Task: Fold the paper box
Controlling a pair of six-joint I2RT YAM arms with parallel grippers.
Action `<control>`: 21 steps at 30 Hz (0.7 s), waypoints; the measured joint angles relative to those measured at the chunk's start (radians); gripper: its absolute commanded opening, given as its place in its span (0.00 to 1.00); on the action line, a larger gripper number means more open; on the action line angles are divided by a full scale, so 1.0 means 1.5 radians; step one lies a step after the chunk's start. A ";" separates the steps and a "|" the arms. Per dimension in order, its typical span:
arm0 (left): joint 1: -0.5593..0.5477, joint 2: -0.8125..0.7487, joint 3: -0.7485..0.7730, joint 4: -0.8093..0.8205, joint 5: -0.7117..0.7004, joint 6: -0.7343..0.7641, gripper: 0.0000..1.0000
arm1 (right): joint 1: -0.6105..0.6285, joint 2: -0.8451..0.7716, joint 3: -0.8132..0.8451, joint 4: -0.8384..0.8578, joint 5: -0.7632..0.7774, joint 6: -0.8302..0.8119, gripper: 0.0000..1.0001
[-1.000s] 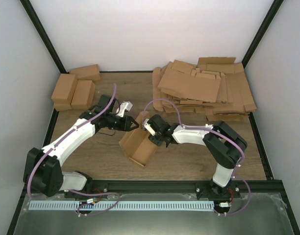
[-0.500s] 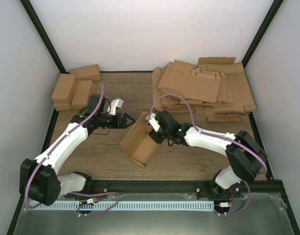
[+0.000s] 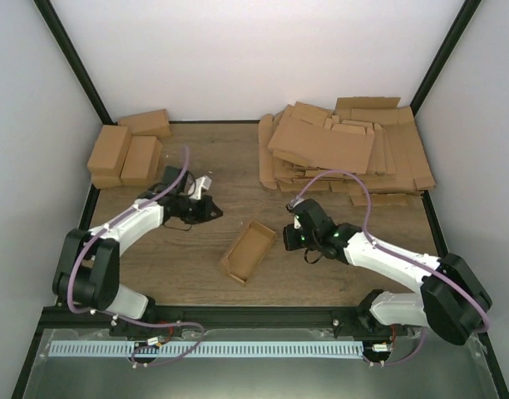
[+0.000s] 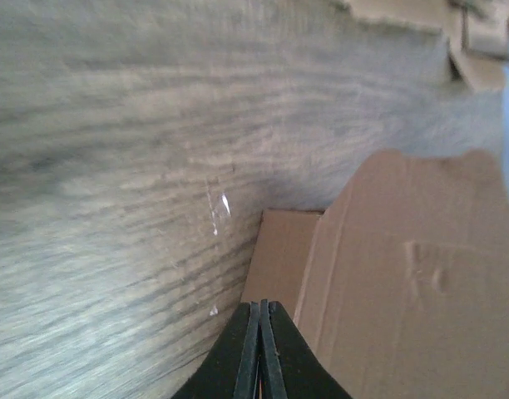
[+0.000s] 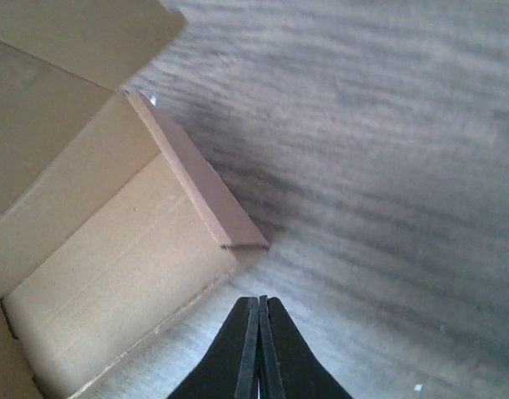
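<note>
The paper box (image 3: 248, 251) lies on the wooden table as an open brown carton, its hollow side up, with nothing holding it. My left gripper (image 3: 210, 211) is shut and empty, a short way to the box's upper left. In the left wrist view its fingertips (image 4: 259, 320) are pressed together, with the box (image 4: 387, 283) just beyond them. My right gripper (image 3: 291, 238) is shut and empty just right of the box's far end. The right wrist view shows the box's inside (image 5: 96, 249) to the left of that gripper (image 5: 259, 312).
Three folded small cartons (image 3: 126, 150) stand at the back left. A big heap of flat cardboard sheets (image 3: 346, 150) fills the back right and shows at the top edge (image 4: 421, 12) of the left wrist view. White walls and a black frame close in the table.
The box stood tilted between both grippers; now it lies low on the table. Both grippers have let go, shut, and drawn away from it, left and right.
</note>
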 measured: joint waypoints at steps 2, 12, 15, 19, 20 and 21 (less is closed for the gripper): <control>-0.033 0.028 -0.007 0.018 -0.011 -0.005 0.04 | 0.000 0.009 -0.001 -0.018 -0.002 0.064 0.01; -0.152 0.163 0.033 0.072 -0.102 -0.018 0.04 | 0.001 0.130 -0.006 -0.022 -0.014 0.291 0.01; -0.175 0.191 0.064 0.068 -0.148 -0.013 0.04 | 0.005 0.173 0.020 -0.034 -0.010 0.333 0.01; -0.207 0.204 0.086 0.057 -0.196 -0.009 0.04 | 0.018 0.200 0.046 -0.024 -0.005 0.373 0.01; -0.213 0.204 0.088 0.053 -0.205 -0.009 0.04 | 0.021 0.204 0.046 -0.022 -0.006 0.381 0.01; -0.220 0.204 0.090 0.051 -0.213 -0.009 0.04 | 0.024 0.207 0.047 -0.020 -0.006 0.388 0.01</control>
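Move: The paper box's open tray lies between the hands. Its middle is about 10 cm to the left hand's right, 8 cm back and 9 cm below. The standing lid, along the tray's left side, is about 7 cm right of the left hand, 5 cm back and 4 cm below. From the right hand the tray's middle is some 8 cm left, 2 cm back and 8 cm below, and the flat cardboard stack is about 27 cm ahead and 13 cm right. The left hand, fingers still shut, swings about 8 cm to its right and sinks about 7 cm, its fingers tipping steeper by some 15 degrees, to come down close by the far left end of the paper box next to the lid. Meanwhile the right hand, also shut, drops about 7 cm almost in place to low beside the box's right side near its far corner, turning clockwise and tipping its fingers towards straight down; touch can't be made out at either hand. ##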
